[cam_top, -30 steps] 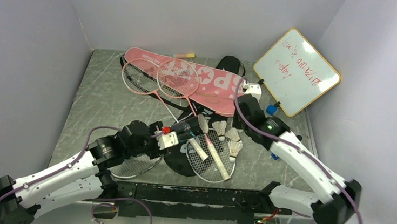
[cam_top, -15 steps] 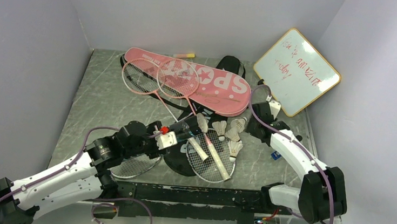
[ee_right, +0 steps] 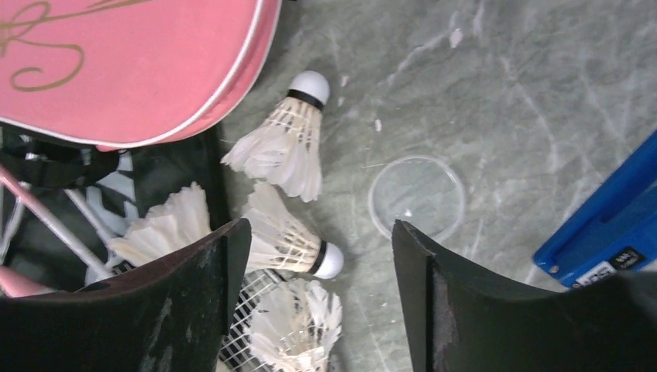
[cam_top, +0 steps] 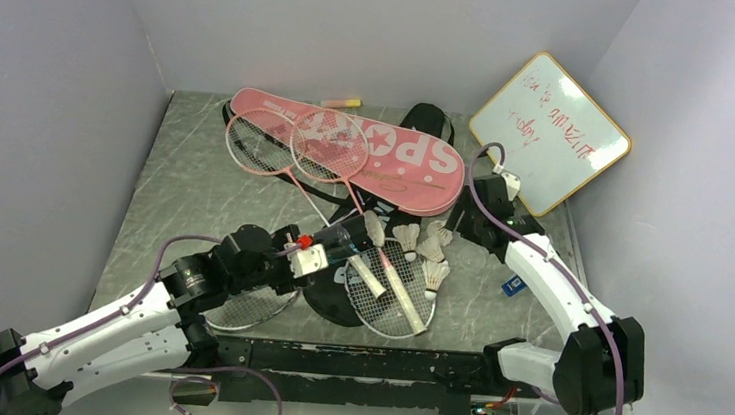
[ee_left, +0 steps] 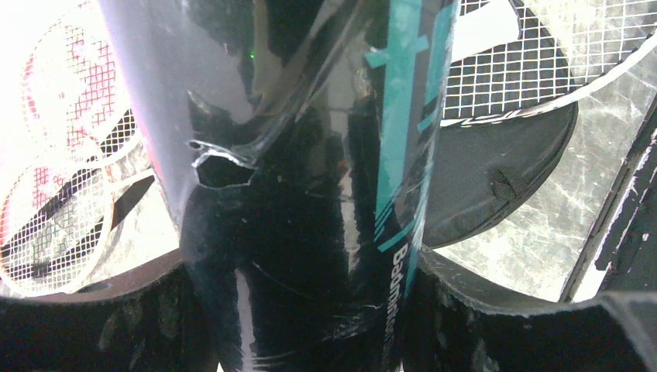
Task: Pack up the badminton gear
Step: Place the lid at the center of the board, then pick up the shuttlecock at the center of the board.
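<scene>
My left gripper (cam_top: 332, 247) (ee_left: 310, 306) is shut on the dark tube (cam_top: 349, 236) (ee_left: 310, 139), which fills the space between its fingers. Several white feather shuttlecocks (cam_top: 418, 247) lie just beyond the tube's far end. My right gripper (cam_top: 457, 221) (ee_right: 321, 236) hangs open over them. One shuttlecock (ee_right: 285, 232) lies partly between its fingers and another (ee_right: 283, 147) sits beside the pink cover (cam_top: 398, 160) (ee_right: 132, 62). Two pink rackets (cam_top: 329, 146) rest on that cover. White rackets (cam_top: 390, 305) lie on a black cover (cam_top: 335, 300) near the front.
A whiteboard (cam_top: 549, 133) leans in the back right corner. A small marker (cam_top: 341, 102) lies at the back wall. A clear round lid (ee_right: 417, 195) and a blue object (ee_right: 604, 225) (cam_top: 512, 285) sit on the table right of the shuttlecocks.
The right gripper has drawn back from the pink cover's right end to above the shuttlecocks, and its jaws have opened. The left arm and the tube have stayed put.
</scene>
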`<state>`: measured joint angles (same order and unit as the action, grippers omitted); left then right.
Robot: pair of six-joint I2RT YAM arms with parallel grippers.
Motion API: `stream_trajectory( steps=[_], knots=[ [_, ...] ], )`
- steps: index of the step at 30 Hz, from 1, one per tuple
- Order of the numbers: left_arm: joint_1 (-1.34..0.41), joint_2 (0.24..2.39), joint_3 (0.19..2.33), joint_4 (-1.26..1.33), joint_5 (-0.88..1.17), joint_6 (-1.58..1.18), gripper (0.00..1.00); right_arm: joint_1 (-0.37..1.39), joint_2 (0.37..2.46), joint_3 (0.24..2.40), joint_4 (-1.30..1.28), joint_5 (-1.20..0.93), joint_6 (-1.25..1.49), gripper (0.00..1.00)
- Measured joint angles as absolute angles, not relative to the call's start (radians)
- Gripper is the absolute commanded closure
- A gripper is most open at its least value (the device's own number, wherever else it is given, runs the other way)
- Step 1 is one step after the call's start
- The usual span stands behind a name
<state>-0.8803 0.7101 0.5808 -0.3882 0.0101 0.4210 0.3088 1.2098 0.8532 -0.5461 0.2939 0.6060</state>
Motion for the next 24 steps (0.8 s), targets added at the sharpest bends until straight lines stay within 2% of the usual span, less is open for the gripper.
stream_trajectory(
  steps=[2, 6, 10, 20, 24],
  knots=[
    [-0.880, 0.710, 0.580, -0.388, 0.010, 0.421, 0.69, 0.309, 1.210, 0.852, -0.522, 0.251, 0.580, 0.36],
    [-0.880, 0.708, 0.578, -0.387, 0.010, 0.421, 0.68, 0.309, 1.203, 0.813, -0.427, 0.128, 0.491, 0.37],
    [-0.880, 0.708, 0.578, -0.387, 0.010, 0.421, 0.67, 0.313, 1.206, 0.800, -0.386, 0.084, 0.432, 0.43],
    [-0.880, 0.708, 0.578, -0.387, 0.010, 0.420, 0.66, 0.410, 1.305, 0.800, -0.341, 0.208, 0.377, 0.44],
    [-0.880, 0.708, 0.578, -0.387, 0.010, 0.420, 0.67, 0.448, 1.345, 0.800, -0.337, 0.282, 0.373, 0.51]
  ],
)
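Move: Just off the right hand's left side, about 6 cm over, level with it fore-and-aft and some 3 cm lower, lies the middle shuttlecock. The far shuttlecock is about 5 cm ahead and 4 cm left of the hand, the near one 6 cm back and 5 cm left. The clear lid lies flat 1 cm ahead and 4 cm to the right. From the left hand the middle shuttlecock is roughly 28 cm right and 11 cm ahead. Leaving the laid-down lid, the right hand swings about 4.5 cm left towards the middle shuttlecock, first nearly level, then sinks about 3.5 cm over the group. On the way it turns some 20 degrees counter-clockwise, and the empty fingers narrow from about three-quarters open to half; contact with a shuttlecock can't be seen. ##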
